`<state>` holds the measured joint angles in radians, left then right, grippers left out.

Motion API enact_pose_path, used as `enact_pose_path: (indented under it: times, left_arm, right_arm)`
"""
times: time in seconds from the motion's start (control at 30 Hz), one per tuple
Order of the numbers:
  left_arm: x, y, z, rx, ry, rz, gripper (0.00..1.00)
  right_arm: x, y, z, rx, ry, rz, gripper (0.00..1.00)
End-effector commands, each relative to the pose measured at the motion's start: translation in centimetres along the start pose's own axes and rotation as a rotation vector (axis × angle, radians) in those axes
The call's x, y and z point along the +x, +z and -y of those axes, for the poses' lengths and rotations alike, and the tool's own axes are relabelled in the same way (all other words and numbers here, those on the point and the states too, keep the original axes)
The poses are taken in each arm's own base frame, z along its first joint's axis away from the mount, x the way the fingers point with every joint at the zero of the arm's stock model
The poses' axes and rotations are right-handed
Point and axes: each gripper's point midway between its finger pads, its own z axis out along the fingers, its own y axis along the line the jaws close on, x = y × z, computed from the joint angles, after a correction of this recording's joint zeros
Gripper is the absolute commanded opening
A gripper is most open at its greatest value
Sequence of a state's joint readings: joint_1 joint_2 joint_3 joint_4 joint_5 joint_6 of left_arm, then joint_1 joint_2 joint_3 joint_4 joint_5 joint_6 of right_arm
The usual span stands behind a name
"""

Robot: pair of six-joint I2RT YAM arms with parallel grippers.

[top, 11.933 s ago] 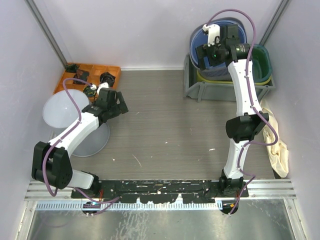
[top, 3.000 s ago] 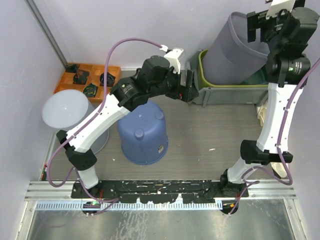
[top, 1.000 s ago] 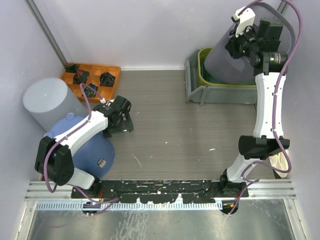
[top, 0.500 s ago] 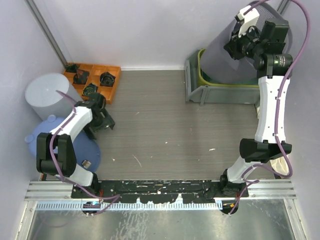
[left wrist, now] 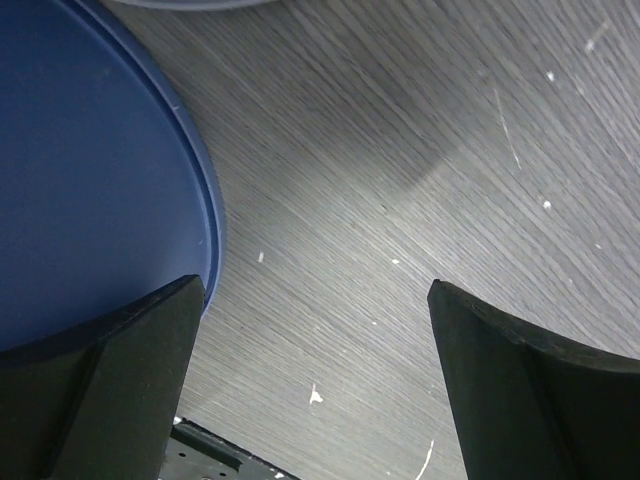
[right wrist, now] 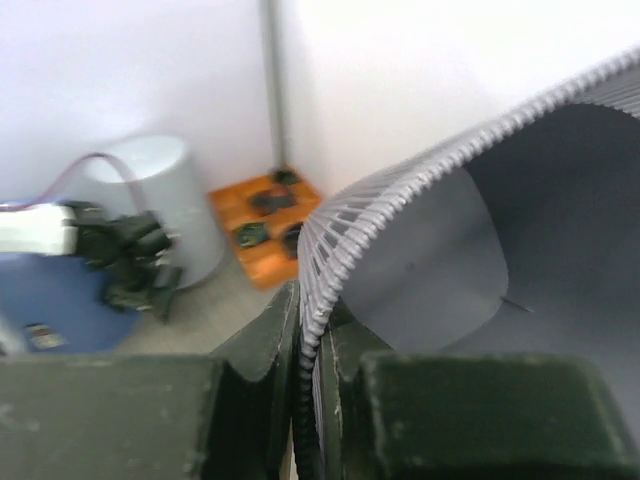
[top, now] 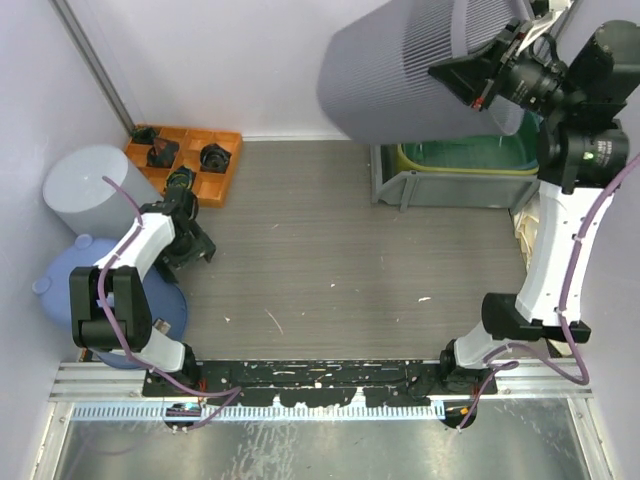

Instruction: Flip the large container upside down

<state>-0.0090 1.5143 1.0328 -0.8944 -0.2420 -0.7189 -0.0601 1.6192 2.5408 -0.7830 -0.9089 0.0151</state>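
Note:
The large grey ribbed container (top: 420, 70) hangs high in the air over the back of the table, tipped on its side with its closed bottom to the left. My right gripper (top: 492, 78) is shut on its rim; in the right wrist view the rim (right wrist: 400, 215) sits pinched between the fingers of the gripper (right wrist: 315, 400). My left gripper (top: 192, 247) is low at the left, open and empty. In the left wrist view it (left wrist: 315, 290) hovers over bare floor, right beside the rim of the blue container (left wrist: 90, 170).
The blue container (top: 70, 290) lies upside down at the near left. A pale grey cylinder (top: 90, 185) stands behind it. An orange tray (top: 185, 150) with small black parts is at the back left. A grey bin (top: 395, 185) holding a green tub (top: 470, 155) is at the back right.
The right arm has swung the grey container up out of the bin and leftward, tipping it on its side. The left gripper has barely moved; the blue container sits slightly further left.

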Motion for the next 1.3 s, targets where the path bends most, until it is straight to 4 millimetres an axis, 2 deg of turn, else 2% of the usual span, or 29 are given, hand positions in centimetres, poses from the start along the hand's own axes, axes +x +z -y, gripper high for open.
enact_pose_path:
  times: [0.0,0.03,0.07,0.1,0.13,0.27,0.33,0.47,0.53,0.63,0.73,0.83,0.97,1.1,1.17,1.27]
  left_arm:
    - [-2.6,-1.4,-2.1,-0.077,-0.091,0.109,0.98]
    - [-3.0,-1.6,-2.3,-0.084,-0.103,0.126,0.98]
    - [-3.3,-1.8,-2.5,-0.092,-0.114,0.143,0.98]
    - [-3.6,-2.0,-2.6,-0.097,-0.122,0.159,0.98]
    - [-3.9,-2.0,-2.8,-0.101,-0.130,0.170,0.98]
    - [-4.4,-2.0,-3.4,-0.116,-0.147,0.179,0.98]
    - [-4.5,-1.9,-3.7,-0.125,-0.150,0.177,0.98]
    - [-4.7,-1.9,-4.8,-0.159,-0.157,0.194,0.98]
    - [-4.9,-2.2,-5.4,-0.177,-0.166,0.215,0.98]
    - [-5.2,-2.6,-5.9,-0.190,-0.172,0.242,0.98]
    - [-5.3,-2.8,-6.2,-0.206,-0.173,0.248,0.98]
    - [-5.5,-3.1,-6.5,-0.218,-0.172,0.257,0.98]
    - [-6.1,-4.0,-6.6,-0.214,-0.169,0.272,0.98]
    - [-6.7,-4.8,-6.4,-0.202,-0.159,0.277,0.98]
    - [-7.1,-5.3,-6.0,-0.190,-0.150,0.278,0.98]
    - [-8.0,-6.0,-5.6,-0.179,-0.136,0.288,0.97]
  right_arm:
    - [-0.2,1.3,-6.1,-0.446,0.265,0.049,0.01]
    - [0.4,1.6,-6.4,-0.501,0.309,0.067,0.01]
    - [1.0,1.6,-7.0,-0.551,0.478,0.056,0.00]
    - [1.9,1.8,-7.0,-0.589,0.486,0.095,0.00]
    - [2.5,1.8,-7.2,-0.629,0.630,0.085,0.01]
    - [6.1,3.3,-6.8,-0.770,0.986,0.112,0.01]
    - [9.4,4.9,-6.2,-0.761,1.171,0.106,0.00]
    - [15.3,7.1,-8.3,-0.826,1.468,0.048,0.00]
    - [18.9,8.6,-9.3,-0.804,1.621,-0.009,0.00]
    - [24.0,10.9,-11.0,-0.754,1.755,-0.074,0.01]
    - [25.9,13.0,-12.3,-0.761,1.815,-0.098,0.00]
    - [26.8,14.8,-11.6,-0.762,1.815,-0.070,0.00]
    - [32.3,16.2,-9.0,-0.674,1.839,-0.110,0.00]
    - [36.9,16.1,-5.4,-0.580,1.766,-0.098,0.01]
    - [38.4,15.4,-5.0,-0.555,1.698,-0.112,0.02]
    - [40.6,14.7,-5.4,-0.492,1.526,-0.175,0.11]
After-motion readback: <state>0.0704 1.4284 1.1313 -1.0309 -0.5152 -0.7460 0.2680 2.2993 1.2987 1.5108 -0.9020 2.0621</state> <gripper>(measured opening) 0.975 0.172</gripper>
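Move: The right hand, gripping the grey large container's rim, hangs high over the spot to bring it to: open table about 30 cm left, 3 ahead and some 58 below; the tub stack stands about 18 cm ahead, 11 right and 50 below. From the left hand the upturned blue container's middle is about 14 cm left, 8 back, 6 higher; the white container is 13 left, 11 ahead, 10 higher, and the orange tray 22 ahead, 2 left. Keep the right gripper shut on the rim and bring the grey container steeply down, some 36 cm, swinging left over the open table and finishing forward with a slight return right; roll the wrist about 100 degrees early on so the base turns over. Meanwhile shift the open left gripper about 6 cm left, rising and tilting its fingers leftward, its outer finger pushing the blue container along. ##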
